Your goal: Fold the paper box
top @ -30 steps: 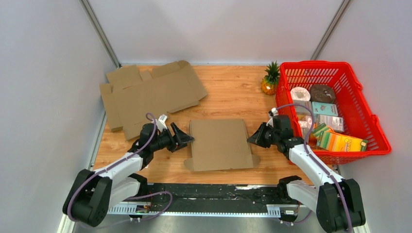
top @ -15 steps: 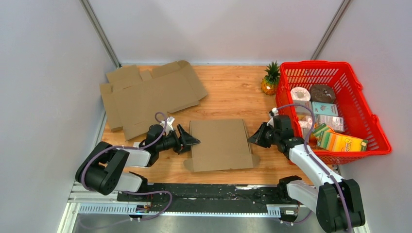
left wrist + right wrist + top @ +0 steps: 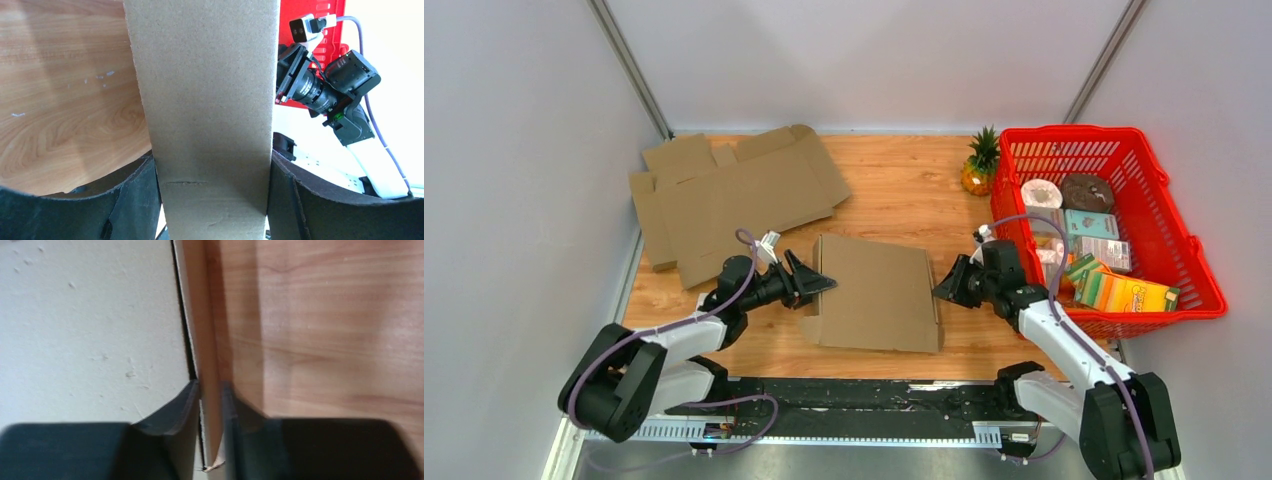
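The paper box (image 3: pixel 876 292) is a brown cardboard box with standing side walls in the middle of the table, its left edge raised off the wood. My left gripper (image 3: pixel 817 283) has that left edge between its wide-set jaws. In the left wrist view a cardboard panel (image 3: pixel 205 100) fills the whole gap of the gripper (image 3: pixel 212 172) and touches both fingers. My right gripper (image 3: pixel 944 289) is at the box's right edge. In the right wrist view a thin cardboard edge (image 3: pixel 207 340) runs between the narrowly spaced jaws of the gripper (image 3: pixel 210 390).
A large flat cardboard sheet (image 3: pixel 724 195) lies at the back left. A small pineapple (image 3: pixel 980 165) stands next to a red basket (image 3: pixel 1074 131) of packaged goods on the right. Bare wood shows behind the box.
My left gripper advanced onto the box's left edge and closed a little on it; that edge rose and the box skewed. The right jaws eased apart slightly on the right edge.
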You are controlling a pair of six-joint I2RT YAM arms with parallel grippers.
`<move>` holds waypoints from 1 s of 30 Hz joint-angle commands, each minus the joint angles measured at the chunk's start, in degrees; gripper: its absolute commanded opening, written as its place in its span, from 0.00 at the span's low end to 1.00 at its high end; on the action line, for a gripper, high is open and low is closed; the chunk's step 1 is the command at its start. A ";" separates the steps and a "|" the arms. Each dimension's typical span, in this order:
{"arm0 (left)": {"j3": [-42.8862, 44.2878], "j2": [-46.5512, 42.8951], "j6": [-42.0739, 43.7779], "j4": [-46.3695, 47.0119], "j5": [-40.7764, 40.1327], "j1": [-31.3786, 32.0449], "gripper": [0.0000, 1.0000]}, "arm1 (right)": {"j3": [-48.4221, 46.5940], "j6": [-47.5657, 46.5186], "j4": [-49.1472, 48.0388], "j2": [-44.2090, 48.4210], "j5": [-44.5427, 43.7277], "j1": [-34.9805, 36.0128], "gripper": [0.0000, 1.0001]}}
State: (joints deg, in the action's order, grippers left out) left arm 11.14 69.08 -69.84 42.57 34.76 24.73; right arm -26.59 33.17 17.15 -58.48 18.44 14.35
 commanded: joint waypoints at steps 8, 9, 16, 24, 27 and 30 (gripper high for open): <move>10.30 -16.69 13.15 -37.53 -3.13 -1.70 0.51 | -12.25 -1.08 16.87 15.76 -10.77 17.34 0.96; 10.74 -16.70 13.15 -38.69 -2.60 -2.40 0.50 | -13.39 -2.48 16.43 15.42 -15.75 25.56 0.99; 15.32 -16.08 12.72 -49.31 1.89 -3.29 0.38 | -23.50 -13.65 18.44 4.54 -52.52 60.87 1.00; 20.33 -20.30 7.89 -69.36 1.97 -5.13 0.25 | -30.17 -29.11 8.79 -8.92 -62.10 81.16 1.00; 18.75 -21.09 2.80 -73.50 4.25 -6.53 0.22 | -32.47 -31.94 6.76 -15.14 -62.82 84.08 1.00; 16.11 -22.40 -1.51 -73.41 6.19 -7.33 0.19 | -34.93 -32.90 5.27 -21.47 -66.22 86.01 1.00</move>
State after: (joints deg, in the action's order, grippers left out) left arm 29.39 48.18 -64.05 -23.64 37.39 18.46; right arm -57.25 4.93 28.12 -74.15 -39.94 98.28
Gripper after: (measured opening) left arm 0.708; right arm 0.998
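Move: At its fingertips the right hand has the right edge of the paper box, whose middle lies about 12 cm to its left, level fore and aft and a little lower. The pineapple is some 26 cm ahead and 9 cm right of this hand, the red basket's middle about 12 cm ahead and 33 cm right. The left hand grips the box's left side, the middle being about 10 cm to its right, 2 cm back and 3 cm lower; the loose cardboard lies some 17 cm ahead of it, 18 cm left. Coming free of the box's right edge, the right hand spreads its fingers wide, backs off and rises about 12 cm, then swings roughly 20 cm left and 16 cm back in all, turning strongly counter-clockwise, to hover open over the box's near part. The left keeps its grip across the side wall, bobs up and down, then draws the box back and left about 4 cm, tilting some 20 degrees. ##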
